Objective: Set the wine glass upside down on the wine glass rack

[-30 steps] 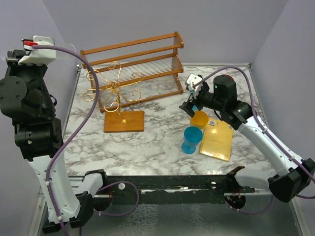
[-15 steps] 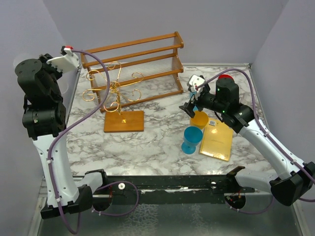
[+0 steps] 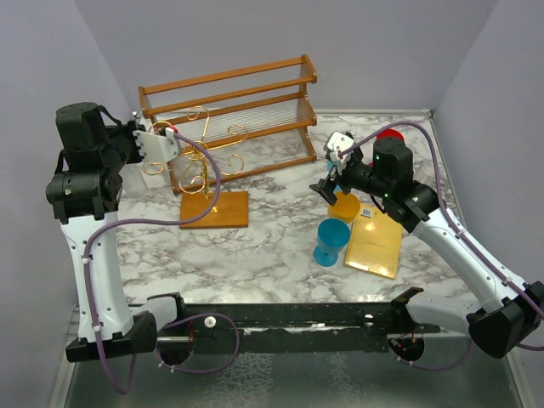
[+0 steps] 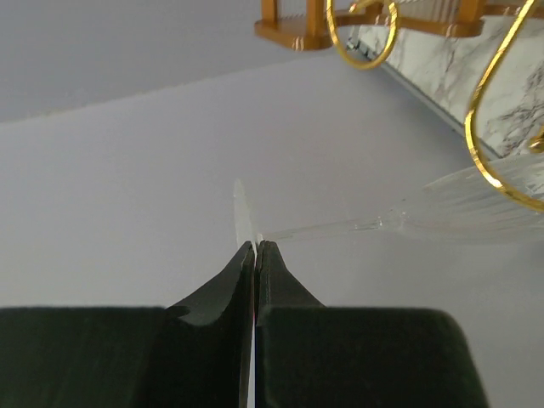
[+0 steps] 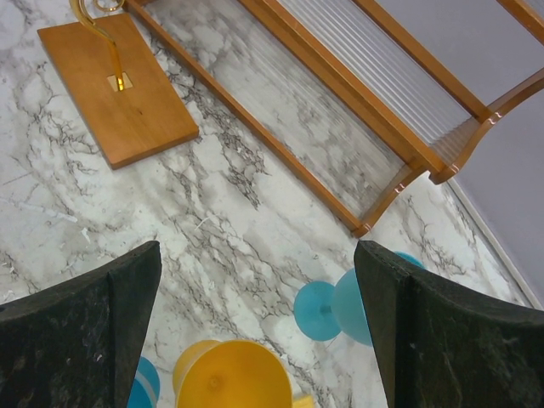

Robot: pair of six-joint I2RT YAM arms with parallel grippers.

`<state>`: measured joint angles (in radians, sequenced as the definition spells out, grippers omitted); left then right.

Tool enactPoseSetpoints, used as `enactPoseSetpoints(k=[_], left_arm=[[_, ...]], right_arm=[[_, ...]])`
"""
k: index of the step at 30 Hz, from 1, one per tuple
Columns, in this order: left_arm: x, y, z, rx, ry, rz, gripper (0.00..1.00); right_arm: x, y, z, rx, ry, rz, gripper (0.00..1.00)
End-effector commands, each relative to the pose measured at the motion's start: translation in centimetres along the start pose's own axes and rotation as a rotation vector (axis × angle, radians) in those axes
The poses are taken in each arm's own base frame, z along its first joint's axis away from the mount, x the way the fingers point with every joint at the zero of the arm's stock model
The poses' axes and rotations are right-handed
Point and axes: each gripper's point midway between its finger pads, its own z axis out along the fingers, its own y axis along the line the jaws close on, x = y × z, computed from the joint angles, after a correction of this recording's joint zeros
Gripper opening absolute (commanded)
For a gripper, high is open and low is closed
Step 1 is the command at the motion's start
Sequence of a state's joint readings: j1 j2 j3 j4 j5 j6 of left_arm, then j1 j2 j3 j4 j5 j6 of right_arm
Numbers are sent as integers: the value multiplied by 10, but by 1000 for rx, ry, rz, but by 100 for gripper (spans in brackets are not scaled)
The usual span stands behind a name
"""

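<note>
My left gripper (image 4: pixel 255 246) is shut on the thin foot of a clear wine glass (image 4: pixel 476 200). The glass lies sideways, its stem running right toward the bowl. A gold loop of the wine glass rack (image 4: pixel 480 127) crosses in front of the bowl. From above, the left gripper (image 3: pixel 160 141) sits at the left arms of the wine glass rack (image 3: pixel 201 158). The rack stands on its wooden base (image 3: pixel 214 210), and the clear glass is hard to make out there. My right gripper (image 3: pixel 333 174) is open and holds nothing, above a yellow cup (image 5: pixel 234 378).
A two-tier wooden shelf (image 3: pixel 229 102) stands behind the rack. A blue cup (image 3: pixel 332 240) and a yellow packet (image 3: pixel 374 240) lie right of centre. A blue glass (image 5: pixel 340 297) stands upright near the shelf's foot. Walls close in on both sides.
The left arm has swung down from high on the left and forward to the rack, carrying the glass. The right arm has hardly moved.
</note>
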<state>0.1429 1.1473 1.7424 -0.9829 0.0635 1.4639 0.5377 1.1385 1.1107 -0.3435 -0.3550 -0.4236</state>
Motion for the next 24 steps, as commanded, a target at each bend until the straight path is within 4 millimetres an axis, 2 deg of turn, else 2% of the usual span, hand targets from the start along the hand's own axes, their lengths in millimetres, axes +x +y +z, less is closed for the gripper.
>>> enactPoseSetpoints(k=[1,12,18,24], left_arm=[[-42,-15,1,81,-225,119,0],[-102,-38,10,157,-553,200,0],[-123,-32,19,137,-655,194,0],[-127,-22,40,106,-646,150,0]], right_arm=[[-10,-2,-1,11,-39,-14,95],[-4,2,2,-7,-30,-11,95],[-4,2,3,-8,-29,-14,95],[-2,2,4,-10,-25,-12,95]])
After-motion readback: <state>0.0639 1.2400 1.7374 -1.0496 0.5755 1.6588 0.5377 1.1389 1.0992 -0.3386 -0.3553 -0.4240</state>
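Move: Some 17 cm to the left hand's right, about 4 cm farther out and 10 cm lower, is the gold top of the wine glass rack; its wooden base sits about 19 cm right and 1 cm ahead, roughly 40 cm down. The slatted wooden rack's middle lies about 17 cm ahead and 23 cm right, some 27 cm down. From the idle right hand, the gold top is about 34 cm left, 4 cm ahead and 5 cm higher. Swinging to its right by about 11 cm towards the gold top of the wine glass rack, the left hand turns some 35 degrees clockwise and sinks about 3 cm, mostly early on, then eases forward nearly 3 cm towards the end. The shut fingers keep pinching the stem close to the foot, with the wine glass's bowl hanging down. ##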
